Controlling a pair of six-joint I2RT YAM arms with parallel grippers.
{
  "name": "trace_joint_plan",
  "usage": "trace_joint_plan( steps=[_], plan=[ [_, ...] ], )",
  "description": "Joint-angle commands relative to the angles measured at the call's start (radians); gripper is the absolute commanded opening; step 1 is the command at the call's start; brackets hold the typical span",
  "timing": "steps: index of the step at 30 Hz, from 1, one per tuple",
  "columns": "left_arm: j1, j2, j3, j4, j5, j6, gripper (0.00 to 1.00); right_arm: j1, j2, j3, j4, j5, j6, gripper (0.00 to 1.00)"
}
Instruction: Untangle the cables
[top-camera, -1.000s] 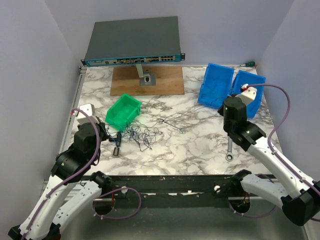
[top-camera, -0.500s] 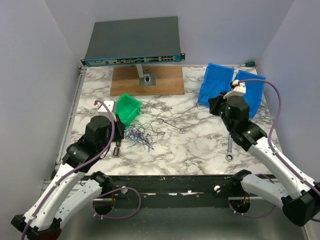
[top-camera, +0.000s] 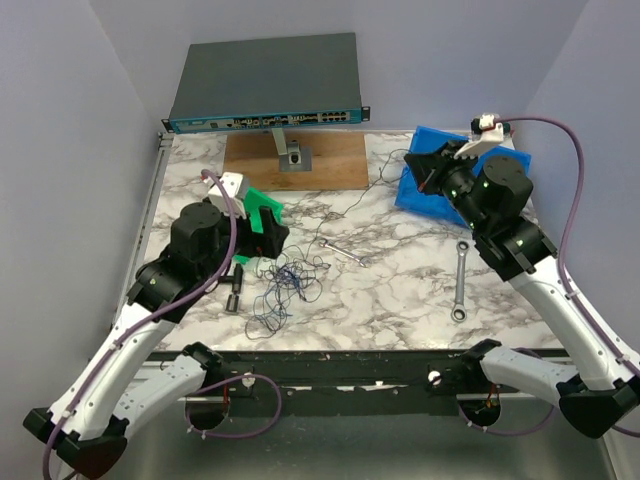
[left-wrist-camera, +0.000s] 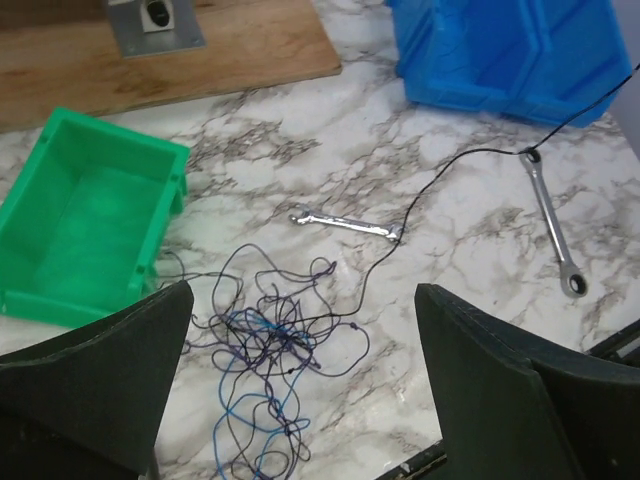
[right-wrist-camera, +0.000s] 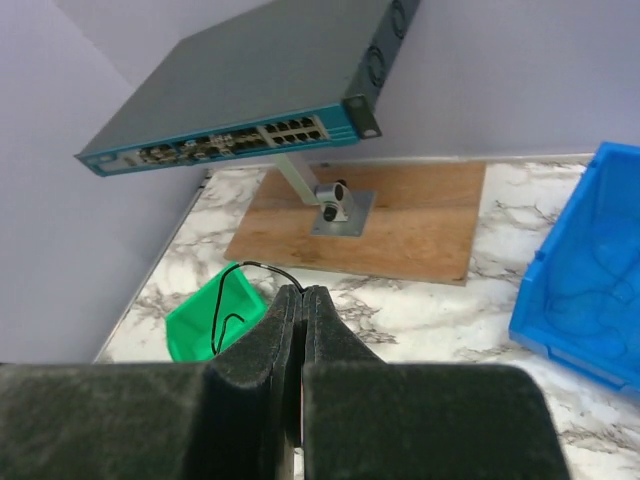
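The cables (top-camera: 285, 290) lie as a loose blue and dark tangle on the marble, just in front of my left gripper (top-camera: 265, 240), which is open and holds nothing. In the left wrist view the tangle (left-wrist-camera: 265, 345) sits between and below the wide-apart fingers (left-wrist-camera: 495, 380). One thin black cable (top-camera: 365, 195) runs from the tangle up and back to my right gripper (top-camera: 425, 170), which is raised above the blue bins. That gripper (right-wrist-camera: 302, 292) is shut on this cable, whose free end (right-wrist-camera: 221, 286) curls out past the fingertips.
A green bin (top-camera: 250, 212) stands right behind the left gripper. Blue bins (top-camera: 412, 190) lie under the right arm. A small wrench (top-camera: 343, 253) and a larger one (top-camera: 460, 285) lie on the marble. A network switch (top-camera: 265, 85) on a wooden board (top-camera: 335, 160) stands at the back.
My left gripper has opened and let go of the tangle, which now lies nearer the front edge. My right arm has risen and moved back, drawing the black cable out.
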Motion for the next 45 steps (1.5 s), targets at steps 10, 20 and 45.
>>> trace_joint_plan(
  steps=[10,20,45],
  plan=[
    [-0.151,0.278,-0.095,0.387,0.197,-0.027,0.90,-0.004,0.042,0.137,-0.070,-0.092,-0.008,0.01],
    [-0.157,0.389,-0.148,0.414,0.068,-0.049,0.20,-0.004,0.028,0.154,-0.118,0.040,-0.010,0.01],
    [-0.161,0.279,0.245,0.208,0.272,0.095,0.00,-0.004,-0.154,-0.486,0.065,-0.308,0.105,0.82]
  ],
)
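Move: The black strand stretched from the tangle up to the right hand's shut fingers is the thing to catch: its graspable stretch lies about 11 cm to the right of the open left hand, 2 cm ahead and 12 cm lower. The tangle lies about 8 cm ahead of the left hand, 1 cm right and 27 cm below; the small wrench 17 cm ahead and 18 cm right, on the table. From the right hand that stretch is some 21 cm left, 7 cm back and 22 cm below. The black strand, still held taut by the right hand, is met by the open left hand, which sweeps right and down about 11 cm each way, turning clockwise, then shuts on the strand and lifts it some 15 cm. The right hand rises slightly, then drops almost 20 cm, draws back about 5 cm, tips downward and opens, letting go of the cable end. ##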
